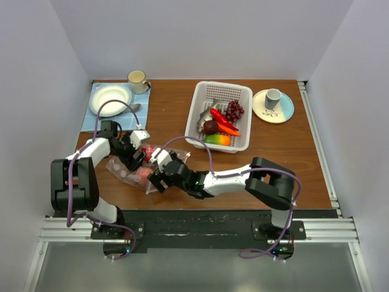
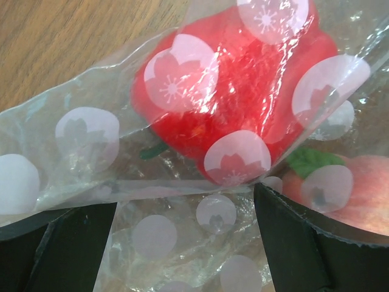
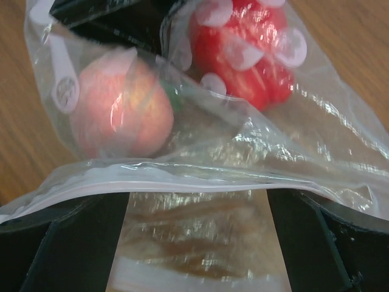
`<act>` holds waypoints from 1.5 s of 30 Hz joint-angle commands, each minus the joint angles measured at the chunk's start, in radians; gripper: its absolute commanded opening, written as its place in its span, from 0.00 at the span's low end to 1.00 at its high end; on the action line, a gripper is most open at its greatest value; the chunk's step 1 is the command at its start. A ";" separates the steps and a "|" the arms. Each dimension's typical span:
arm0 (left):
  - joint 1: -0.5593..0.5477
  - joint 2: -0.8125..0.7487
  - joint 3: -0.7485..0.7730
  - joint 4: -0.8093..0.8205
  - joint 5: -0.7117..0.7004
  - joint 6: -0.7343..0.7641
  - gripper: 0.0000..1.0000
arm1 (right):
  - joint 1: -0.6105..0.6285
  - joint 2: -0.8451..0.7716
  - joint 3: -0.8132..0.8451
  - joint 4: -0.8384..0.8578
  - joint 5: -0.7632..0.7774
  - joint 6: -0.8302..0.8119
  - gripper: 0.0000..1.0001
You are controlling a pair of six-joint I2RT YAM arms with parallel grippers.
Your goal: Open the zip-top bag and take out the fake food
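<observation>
The zip-top bag (image 1: 123,170) lies crumpled on the wooden table between both grippers. It is clear plastic with pale dots. Inside it are a red fruit (image 2: 231,103) and a pink-orange peach (image 3: 121,109). My left gripper (image 1: 140,148) is open at the bag's far side, with loose dotted film (image 2: 185,243) between its fingers. My right gripper (image 1: 158,176) is open at the near side. The bag's pale zip strip (image 3: 182,182) runs across in front of its fingers. More fake food, a red chili (image 1: 222,120), grapes (image 1: 234,110) and a mango (image 1: 217,140), lies in the white basket (image 1: 243,91).
A white plate (image 1: 110,98) on a blue cloth and a cream mug (image 1: 137,79) stand at the back left. At the back right a saucer (image 1: 284,112) holds a small cup (image 1: 273,97). The basket is just beyond the right arm.
</observation>
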 commanded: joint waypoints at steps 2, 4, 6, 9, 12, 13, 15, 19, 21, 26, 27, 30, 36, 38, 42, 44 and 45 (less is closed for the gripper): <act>-0.004 0.011 0.019 -0.009 0.021 0.022 0.98 | 0.002 0.073 0.100 0.134 0.005 -0.097 0.99; -0.004 0.012 0.018 -0.007 0.015 0.027 0.98 | 0.002 0.092 0.113 0.164 -0.056 -0.101 0.99; -0.005 0.016 0.013 -0.007 0.012 0.028 0.98 | 0.004 0.102 0.103 0.235 -0.124 -0.088 0.99; -0.004 0.023 0.010 -0.006 0.014 0.030 0.98 | 0.004 0.138 0.103 0.275 -0.152 -0.051 0.99; -0.004 0.028 -0.007 0.000 0.021 0.028 0.97 | 0.004 0.168 0.117 0.289 -0.184 -0.018 0.99; -0.005 0.029 -0.011 0.006 0.020 0.027 0.97 | 0.004 0.175 0.120 0.290 -0.214 -0.014 0.99; -0.004 0.031 -0.012 0.008 0.014 0.025 0.97 | 0.004 0.176 0.122 0.287 -0.229 -0.006 0.99; 0.010 0.017 0.025 -0.021 -0.014 0.038 0.96 | 0.002 0.155 0.084 0.276 -0.216 -0.017 0.99; 0.050 0.017 0.095 -0.062 -0.011 0.064 0.96 | 0.002 0.132 0.042 0.275 -0.204 -0.018 0.99; 0.125 0.011 0.212 -0.248 0.014 0.153 0.96 | 0.002 0.086 -0.042 0.299 -0.173 -0.012 0.99; 0.125 0.005 0.193 -0.281 0.012 0.185 0.96 | 0.002 0.077 -0.064 0.309 -0.172 -0.011 0.99; 0.125 -0.030 0.115 -0.334 0.021 0.249 0.97 | 0.002 0.075 -0.076 0.329 -0.173 -0.002 0.99; 0.125 -0.050 0.008 -0.352 0.017 0.309 0.97 | 0.002 0.090 -0.055 0.344 -0.198 0.008 0.99; 0.119 -0.040 0.008 -0.351 0.032 0.306 0.97 | 0.000 0.098 -0.047 0.344 -0.201 0.008 0.99; 0.093 -0.018 0.010 -0.302 0.046 0.256 0.97 | 0.002 0.101 -0.021 0.344 -0.219 0.018 0.99; 0.078 0.000 0.008 -0.279 0.063 0.230 0.97 | 0.002 0.104 -0.015 0.352 -0.242 0.032 0.99; 0.064 0.006 0.004 -0.250 0.069 0.202 0.97 | 0.002 0.104 -0.010 0.352 -0.258 0.040 0.99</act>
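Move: For the right gripper the peach in the bag is about 7 cm to the left, barely 1 cm ahead and some 4 cm lower; the red pepper is roughly 10 cm ahead, 5 cm left and 4 cm lower, and the zip rim crosses right at its fingers. The left gripper goes for the bag's closed end, about 6 cm back and 3 cm left; the peach is 5 cm back and 4 cm right of it, the red pepper 3 cm ahead and 5 cm right. Push the open right gripper about 6 cm left at the bag mouth towards the peach, easing back and turning some 10 degrees counter-clockwise; then sink a little, give back half of the leftward travel and rise slightly. Meanwhile hop the left gripper up and forward-left, then bring it back about 8 cm and down onto the bag's closed end, fingers wide open. ##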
